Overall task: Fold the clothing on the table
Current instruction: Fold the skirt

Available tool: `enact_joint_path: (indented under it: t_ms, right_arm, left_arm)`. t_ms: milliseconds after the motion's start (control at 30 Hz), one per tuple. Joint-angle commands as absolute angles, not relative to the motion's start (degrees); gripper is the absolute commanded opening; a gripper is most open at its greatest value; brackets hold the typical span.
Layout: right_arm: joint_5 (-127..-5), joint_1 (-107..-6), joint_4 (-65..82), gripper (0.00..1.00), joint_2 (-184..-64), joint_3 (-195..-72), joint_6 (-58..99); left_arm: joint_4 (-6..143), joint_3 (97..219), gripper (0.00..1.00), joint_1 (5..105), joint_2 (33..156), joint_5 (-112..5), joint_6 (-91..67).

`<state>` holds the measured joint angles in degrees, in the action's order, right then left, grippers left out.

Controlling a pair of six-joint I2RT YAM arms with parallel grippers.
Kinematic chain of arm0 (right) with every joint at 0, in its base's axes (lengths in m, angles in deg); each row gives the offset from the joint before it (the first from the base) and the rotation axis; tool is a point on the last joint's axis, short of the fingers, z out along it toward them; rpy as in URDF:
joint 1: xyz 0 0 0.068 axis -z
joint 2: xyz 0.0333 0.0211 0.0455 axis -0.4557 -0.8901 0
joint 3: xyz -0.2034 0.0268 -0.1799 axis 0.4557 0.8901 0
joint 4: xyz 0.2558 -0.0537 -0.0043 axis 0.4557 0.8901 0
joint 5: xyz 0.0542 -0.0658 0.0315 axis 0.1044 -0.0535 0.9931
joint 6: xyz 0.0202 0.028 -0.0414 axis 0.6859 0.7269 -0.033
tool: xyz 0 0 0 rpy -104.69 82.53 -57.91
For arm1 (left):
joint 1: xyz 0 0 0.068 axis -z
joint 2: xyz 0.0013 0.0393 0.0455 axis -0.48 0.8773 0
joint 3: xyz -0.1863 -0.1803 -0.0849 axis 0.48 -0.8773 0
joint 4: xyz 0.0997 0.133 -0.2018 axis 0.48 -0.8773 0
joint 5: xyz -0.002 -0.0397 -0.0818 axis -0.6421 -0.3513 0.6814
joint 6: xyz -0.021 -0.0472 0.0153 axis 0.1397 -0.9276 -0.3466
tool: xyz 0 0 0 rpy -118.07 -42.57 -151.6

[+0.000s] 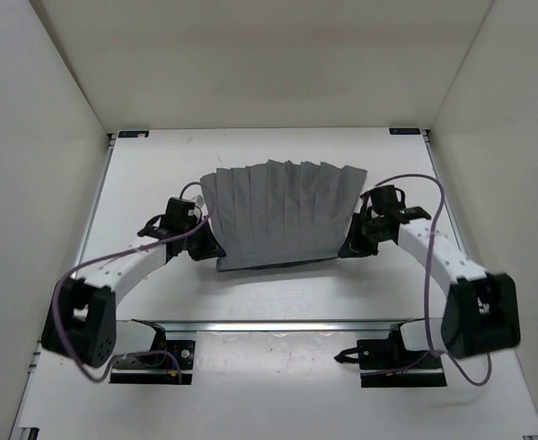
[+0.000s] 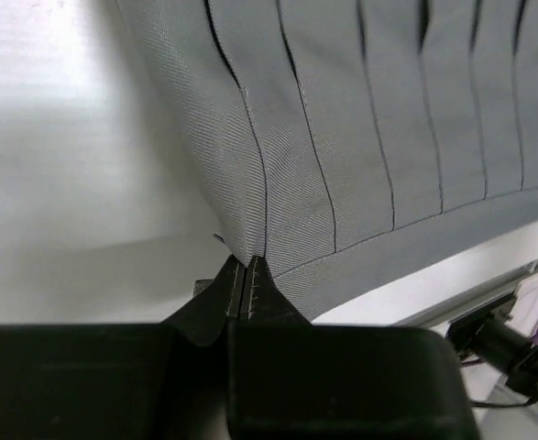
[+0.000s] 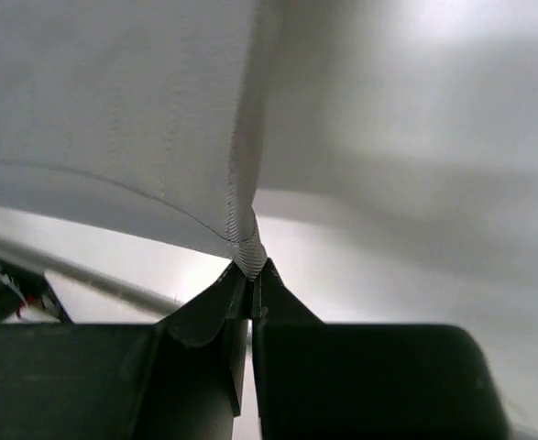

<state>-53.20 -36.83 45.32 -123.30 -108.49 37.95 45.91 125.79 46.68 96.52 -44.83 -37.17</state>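
The clothing [image 1: 282, 215], a grey pleated fan-shaped garment, lies spread on the white table [image 1: 278, 298]. A dark shadow runs under its near hem. My left gripper [image 1: 212, 249] is at the near-left corner, shut on that corner. The left wrist view shows its black tips [image 2: 244, 268] pinching the hem of the clothing [image 2: 360, 137]. My right gripper [image 1: 349, 246] is at the near-right corner. In the right wrist view its tips [image 3: 251, 272] are pressed together on a bunched bit of the clothing's [image 3: 113, 119] stitched edge.
A metal rail [image 1: 278, 325] crosses the table between the arm bases and the garment. White walls [image 1: 39, 110] enclose the left, right and back. Purple cables [image 1: 433, 211] loop from both arms. Black brackets [image 1: 131, 135] mark the far corners.
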Motion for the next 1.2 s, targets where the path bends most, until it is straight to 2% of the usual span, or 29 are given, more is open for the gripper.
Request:
enact_joint_path:
  t_ms: [0,200,267,333,400,533,567,600,633,667,700,733,767,833,900,1000,1167]
  right_arm:
    - [-56.70,-40.54,55.26,0.00,-112.33,-104.89,39.53]
    - [-53.73,-46.35,59.59,0.00,-100.70,-91.01,45.60]
    - [-52.15,-46.80,60.90,0.00,-97.80,-90.64,46.39]
    - [-52.22,-46.54,62.92,0.01,-97.96,-94.31,46.22]
    - [-51.44,-44.36,65.03,0.00,-100.59,-104.12,43.86]
    - [-50.55,-36.27,65.22,0.00,-116.83,-123.30,36.74]
    - [-50.90,-34.77,63.82,0.00,-122.78,-129.42,35.77]
    - [-48.47,-32.06,62.68,0.03,-128.67,-134.62,34.98]
    - [-45.83,-31.16,61.71,0.11,-131.77,-139.72,35.06]
    - [-44.41,-29.41,61.00,0.28,-137.02,-141.77,34.88]
    - [-44.66,-29.14,60.47,0.33,-141.17,-144.84,35.58]
    - [-46.75,-28.70,60.47,0.36,-141.99,-147.30,35.58]
    - [-49.82,-28.52,59.95,0.41,-143.57,-147.50,36.02]
    - [-51.16,-27.73,58.72,0.44,-143.67,-145.85,36.81]
    - [-51.17,-27.20,55.49,0.45,-141.48,-140.68,37.43]
    - [-51.52,-24.30,50.73,0.52,-138.84,-131.89,37.69]
    - [-50.99,-22.45,44.39,0.53,-137.78,-119.58,39.53]
  left_arm:
    - [32.86,124.44,0.00,46.61,87.70,-49.51,-31.55]
    - [28.26,108.63,0.00,50.30,69.15,-46.54,-39.00]
    - [26.95,107.04,0.00,49.51,65.27,-44.86,-39.90]
    - [24.66,111.14,0.00,48.81,65.43,-43.63,-39.20]
    - [22.55,122.26,0.00,48.72,70.77,-44.33,-37.71]
    - [23.50,142.41,0.00,42.50,86.76,-42.67,-32.80]
    - [23.86,148.71,0.06,41.00,93.76,-42.66,-31.91]
    - [23.78,154.60,0.35,39.25,100.96,-41.18,-31.29]
    - [24.73,159.36,0.44,38.62,107.82,-40.04,-31.29]
    - [25.44,160.98,0.45,36.79,110.67,-36.72,-32.33]
    - [27.62,163.78,0.46,35.90,115.14,-34.60,-33.56]
    - [33.30,163.37,0.51,34.85,117.36,-29.36,-36.27]
    - [36.31,162.67,0.61,34.14,117.47,-26.78,-40.30]
    - [45.18,157.42,0.62,33.61,116.77,-25.79,-44.01]
    - [46.79,153.90,0.62,33.00,115.28,-26.39,-44.29]
    - [46.89,146.77,0.63,32.64,112.30,-30.08,-43.32]
    - [44.70,138.15,0.63,33.60,107.54,-39.39,-40.96]
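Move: Each hand holds a corner of the skirt's waistband, 5 to 6 cm above the table. The middle of the pleated hem lies about 20 cm ahead and 15 cm right of the left hand, and some 19 cm ahead and 13 cm left of the right. The hem's left corner is about 17 cm ahead and 3 cm left of the left hand; its right corner 18 cm ahead and 5 cm right of the right hand. The table rail runs some 17 cm straight behind. Back towards the rail first, both hands sweep the pinched waistband about 14 cm in a shallow arc, then reverse and fling it fast, up and forward over the skirt, nearly 30 cm. The fingers open during the forward swing, letting the corners go; the hands then sink and draw back, the right also drifting outward. ##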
